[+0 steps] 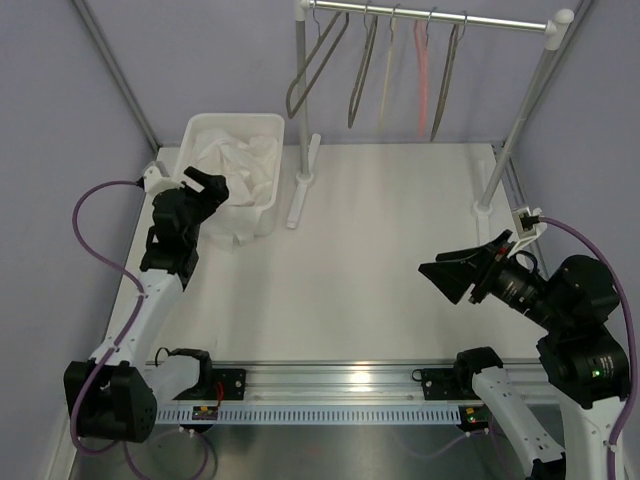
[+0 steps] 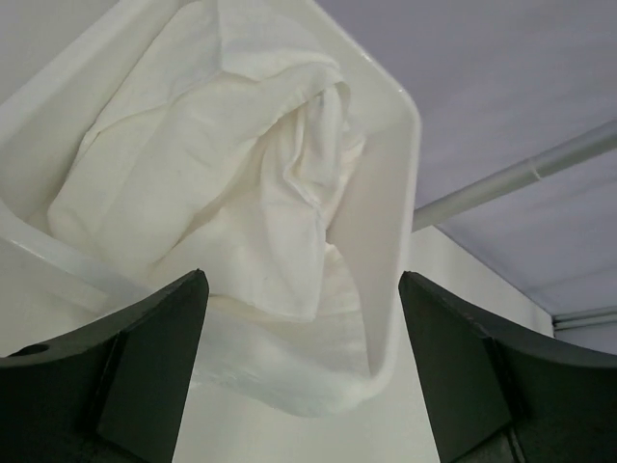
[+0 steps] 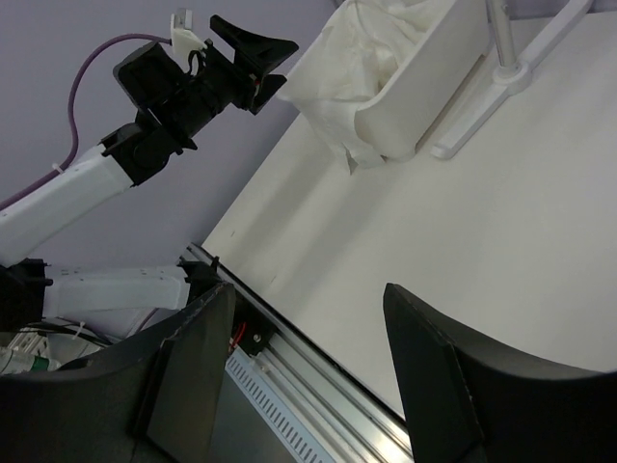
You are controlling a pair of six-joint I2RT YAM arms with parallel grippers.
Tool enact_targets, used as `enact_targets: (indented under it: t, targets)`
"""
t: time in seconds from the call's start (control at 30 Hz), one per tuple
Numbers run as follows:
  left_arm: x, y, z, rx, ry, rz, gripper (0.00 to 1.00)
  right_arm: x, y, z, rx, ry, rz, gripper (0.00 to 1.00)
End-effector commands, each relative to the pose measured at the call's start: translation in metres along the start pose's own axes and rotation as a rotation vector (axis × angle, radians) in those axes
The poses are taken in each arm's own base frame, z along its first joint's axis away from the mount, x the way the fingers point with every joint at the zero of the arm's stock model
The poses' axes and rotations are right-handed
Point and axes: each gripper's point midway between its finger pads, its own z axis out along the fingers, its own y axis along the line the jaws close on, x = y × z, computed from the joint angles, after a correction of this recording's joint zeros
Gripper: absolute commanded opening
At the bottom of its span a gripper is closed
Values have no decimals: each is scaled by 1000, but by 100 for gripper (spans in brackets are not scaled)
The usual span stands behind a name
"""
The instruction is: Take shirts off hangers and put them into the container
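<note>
The white shirt (image 1: 240, 165) lies crumpled in the white container (image 1: 235, 119) at the back left. One fold spills over the near rim and down to the table. My left gripper (image 1: 207, 187) hovers at the tub's near left corner, open and holding nothing. In the left wrist view the shirt (image 2: 231, 193) and the container rim (image 2: 395, 164) lie just beyond the open left gripper (image 2: 302, 280). My right gripper (image 1: 447, 280) hangs open and empty over the right side of the table. Several bare hangers (image 1: 362, 75) hang on the rail (image 1: 430, 15).
The rack's two white posts (image 1: 302, 120) (image 1: 520, 130) stand on the table to the right of the tub. A metal rail (image 1: 340, 385) runs along the near edge. The right wrist view shows the left gripper (image 3: 255, 53), the container (image 3: 424, 87) and the shirt (image 3: 371, 39).
</note>
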Motion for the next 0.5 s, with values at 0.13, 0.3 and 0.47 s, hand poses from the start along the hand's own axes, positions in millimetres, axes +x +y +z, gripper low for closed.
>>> enact_targets:
  t: [0.13,0.3,0.47]
  targets:
    - [19,-4,0,186,19,-28,86,5,12,-4,-67,12,4,72]
    - [23,41,0,194,12,-159,86,9,11,-1,-78,21,14,72]
    - [30,67,-4,113,10,-122,89,13,9,2,-90,30,19,72]
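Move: The left hand is empty, just above the near side of the container. The shirt's overhanging tail is about 3 cm ahead, 3 cm to its right and 16 cm below. The container's middle is some 18 cm ahead, 1 cm to the right and 16 cm below, with the rack foot about 21 cm ahead and 19 cm right, 24 cm down. From the right hand, the tail is roughly 28 cm ahead, 44 cm left and 30 cm below. Downwards, by about 8 cm, the empty left hand sinks in front of the container's near side towards the level of the shirt's overhanging tail, easing back some 2 cm and, in the later part, about 3 to 4 cm to the left. The wrist rolls slightly, its left side dipping under 10 degrees; the fingers stay wide open, with no contact to be seen. ##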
